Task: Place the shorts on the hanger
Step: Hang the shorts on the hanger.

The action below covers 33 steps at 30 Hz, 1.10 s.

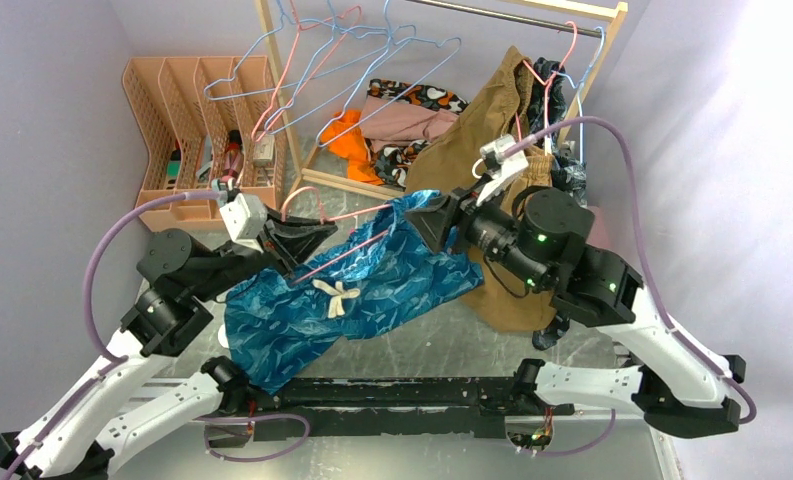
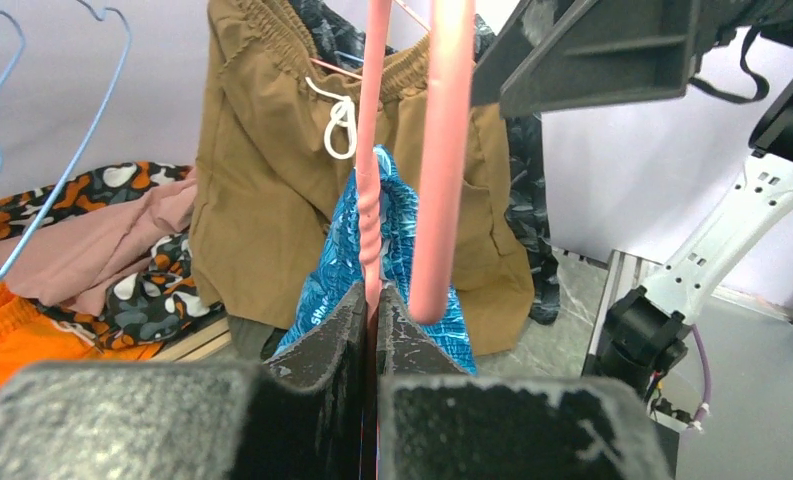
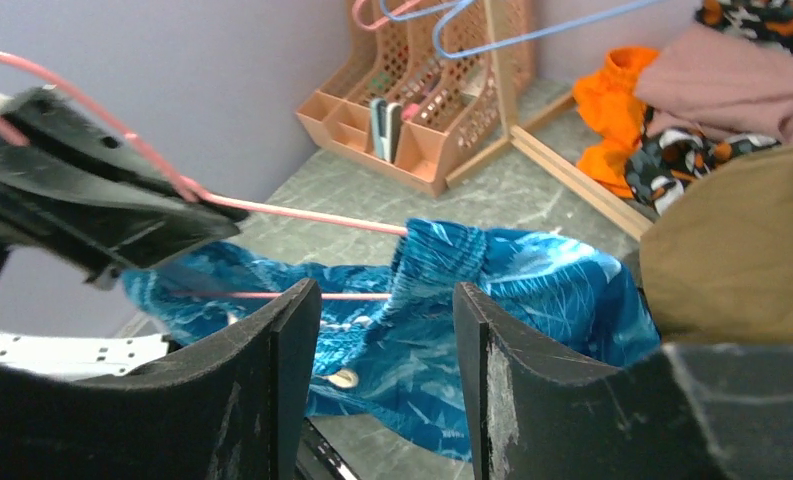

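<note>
The teal-blue leaf-print shorts (image 1: pixel 372 285) hang draped over the pink wire hanger (image 1: pixel 357 213) above the table, cream drawstring (image 1: pixel 335 296) facing up. My left gripper (image 1: pixel 310 233) is shut on the hanger's wire at its left end. In the left wrist view the twisted pink hanger (image 2: pixel 371 170) rises from between the closed fingertips, with the shorts (image 2: pixel 407 235) behind. My right gripper (image 1: pixel 434 220) stands open right beside the shorts' right edge. In the right wrist view the shorts (image 3: pixel 517 285) and the hanger (image 3: pixel 302 214) lie beyond its spread fingers (image 3: pixel 282 330), which hold nothing.
Tan-brown shorts (image 1: pixel 487 150) hang on the wooden rack (image 1: pixel 272 60) behind the right gripper. Light-blue hangers (image 1: pixel 372 55) hang from the rail. A clothes pile (image 1: pixel 402 120) lies under the rack. A peach file organizer (image 1: pixel 187 110) stands at the back left.
</note>
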### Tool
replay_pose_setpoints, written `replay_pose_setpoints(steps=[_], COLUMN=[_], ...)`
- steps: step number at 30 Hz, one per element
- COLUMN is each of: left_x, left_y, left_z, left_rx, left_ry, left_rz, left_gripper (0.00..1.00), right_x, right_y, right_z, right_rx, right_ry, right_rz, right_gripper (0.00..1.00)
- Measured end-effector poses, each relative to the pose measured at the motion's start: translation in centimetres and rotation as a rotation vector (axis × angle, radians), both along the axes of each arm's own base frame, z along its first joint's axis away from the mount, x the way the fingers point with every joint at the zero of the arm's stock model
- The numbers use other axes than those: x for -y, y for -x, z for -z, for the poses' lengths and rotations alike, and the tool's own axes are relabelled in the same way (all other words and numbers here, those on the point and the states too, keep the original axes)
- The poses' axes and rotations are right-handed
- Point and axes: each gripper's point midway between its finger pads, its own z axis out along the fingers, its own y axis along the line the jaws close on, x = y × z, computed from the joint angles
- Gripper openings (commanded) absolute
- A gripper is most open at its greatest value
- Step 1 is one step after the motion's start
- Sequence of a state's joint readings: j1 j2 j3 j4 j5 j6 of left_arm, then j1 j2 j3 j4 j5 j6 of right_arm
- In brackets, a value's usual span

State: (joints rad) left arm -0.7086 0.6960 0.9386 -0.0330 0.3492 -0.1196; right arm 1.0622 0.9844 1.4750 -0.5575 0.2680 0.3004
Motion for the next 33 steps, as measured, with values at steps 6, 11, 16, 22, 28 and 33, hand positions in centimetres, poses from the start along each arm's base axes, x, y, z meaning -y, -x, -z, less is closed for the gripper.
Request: replay_pose_setpoints(steps=[6, 11, 16, 22, 28, 33], left_x=[-0.4, -0.4, -0.5, -0.5, -0.5, -0.5], left_y=[-0.4, -0.6, -0.5, -0.4, -0.5, -0.6], left_z=[0.4, 1.2, 1.3, 1.3, 1.5, 1.4], left_rx=[-0.018, -0.042, -0.048, -0.048, -0.053, -0.047], left_ry=[-0.007, -0.028, -0.033, -0.033, -0.042, -0.042], left_rz=[-0.034, -0.04, -0.042, -0.042, -0.043, -0.044], left_gripper=[0.07, 0.07, 0.07, 0.07, 0.07, 0.07], right_x=[-1.5, -2.8, -2.8, -3.0, -3.4, -3.7], right_y=[-2.4, -3.5, -3.6, -4.1, -4.3, -4.1], right_z=[3.2, 5.7, 6.0, 7.5, 8.5, 7.5], right_rx=[-0.08, -0.121, -0.129, -0.157, -0.171, -0.152], right_ry=[0.073, 0.138, 0.145, 0.195, 0.225, 0.217], right_rz=[0.096, 0.122, 0.127, 0.156, 0.153, 0.124], right_gripper=[0.54, 0.55, 0.45, 0.28, 0.0, 0.0])
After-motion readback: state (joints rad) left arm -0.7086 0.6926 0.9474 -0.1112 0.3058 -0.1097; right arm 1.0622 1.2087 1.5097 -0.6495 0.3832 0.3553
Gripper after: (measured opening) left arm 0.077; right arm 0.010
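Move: The edge of the blue shorts' waistband over the hanger lies about 4 cm ahead of the open right hand, 4 cm to its left and 8 cm below. The shorts' cream bow is some 14 cm to this hand's left, 8 cm back and 16 cm below. From the left hand, which already grips the pink hanger, that waistband edge is roughly 10 cm right, 4 cm ahead and 4 cm below. The right hand sinks about 8 cm, edging forward and left, and closes to pinch the blue shorts' waistband. ##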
